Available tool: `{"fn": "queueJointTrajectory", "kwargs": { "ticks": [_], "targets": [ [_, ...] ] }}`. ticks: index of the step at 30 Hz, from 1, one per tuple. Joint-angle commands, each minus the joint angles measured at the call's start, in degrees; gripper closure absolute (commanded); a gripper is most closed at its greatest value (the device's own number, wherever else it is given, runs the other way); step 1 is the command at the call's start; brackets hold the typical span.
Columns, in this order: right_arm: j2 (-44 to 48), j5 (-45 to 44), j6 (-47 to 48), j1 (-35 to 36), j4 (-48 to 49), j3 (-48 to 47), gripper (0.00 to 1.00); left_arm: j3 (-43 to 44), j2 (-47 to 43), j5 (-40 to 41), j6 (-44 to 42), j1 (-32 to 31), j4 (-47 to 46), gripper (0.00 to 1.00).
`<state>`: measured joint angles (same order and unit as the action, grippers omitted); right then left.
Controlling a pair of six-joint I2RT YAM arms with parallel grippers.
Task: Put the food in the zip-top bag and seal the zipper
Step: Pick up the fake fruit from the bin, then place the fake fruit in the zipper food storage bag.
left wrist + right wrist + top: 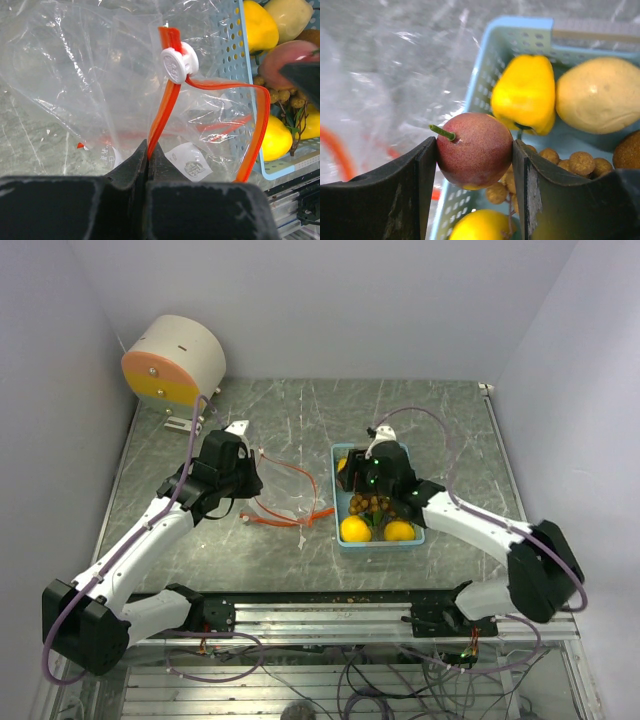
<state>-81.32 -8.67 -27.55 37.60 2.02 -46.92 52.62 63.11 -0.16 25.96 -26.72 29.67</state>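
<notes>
The clear zip-top bag (285, 490) with an orange zipper (165, 107) and white slider (179, 62) lies left of the light blue tray (380, 543). My left gripper (148, 154) is shut on the zipper strip and holds the bag's mouth open; it also shows in the top view (248, 462). My right gripper (475, 150) is shut on the dark red apple (476, 148), held just above the tray's left rim (515, 25). Yellow fruits (355, 529), a yellow pepper-shaped fruit (525, 92), a pale lump (597, 95) and brown balls (575, 162) lie in the tray.
A beige and orange drum (175, 360) stands at the back left corner. White walls close in the table on three sides. A metal rail (330, 605) runs along the near edge between the arm bases.
</notes>
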Motion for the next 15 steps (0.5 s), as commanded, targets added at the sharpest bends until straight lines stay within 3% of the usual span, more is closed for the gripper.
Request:
{"fn": "queueJointTrajectory", "kwargs": {
  "ticks": [1,6,11,15],
  "targets": [
    [8.5,6.1,1.5,0.0,2.2,0.6,0.7,-0.8,-0.6,0.6,-0.3,-0.5,-1.7,0.93],
    [12.6,18.8,2.2,3.6,7.7,1.6,0.71,-0.7,-0.1,0.5,-0.3,-0.5,-1.9,0.93],
    [9.3,16.3,6.4,14.6,7.7,-2.6,0.68,-0.6,0.0,0.7,-0.3,-0.5,-1.8,0.93],
    [4.3,16.7,5.2,15.7,10.4,-4.6,0.66,-0.7,-0.1,0.5,-0.4,-0.6,-1.9,0.93]
  ]
}}
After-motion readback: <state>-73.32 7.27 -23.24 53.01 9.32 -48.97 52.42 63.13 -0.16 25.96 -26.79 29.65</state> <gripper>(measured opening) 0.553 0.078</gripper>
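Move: The red fruit is already between my right fingers, just lifted out of the bin. The bag's open mouth lies about 13 cm to this hand's left, 4 cm back and some 3 cm lower. Under this hand in the bin, roughly 6 cm lower, are the yellow pepper, 6 cm ahead and 1 cm right, and the near-left lemon, 8 cm back and 2 cm right. From my left hand the mouth is about 8 cm right, 1 cm back and 9 cm below. Straight up first, then I swing my right hand left and back out of the bin's airspace, ending some 11 cm left, 11 cm back and 10 cm higher, above the robot's side of the bag's mouth. I turn the wrist about 30 degrees counter-clockwise on the way and keep my grip on the red fruit. My left hand stays put, still pinching the orange zipper. ##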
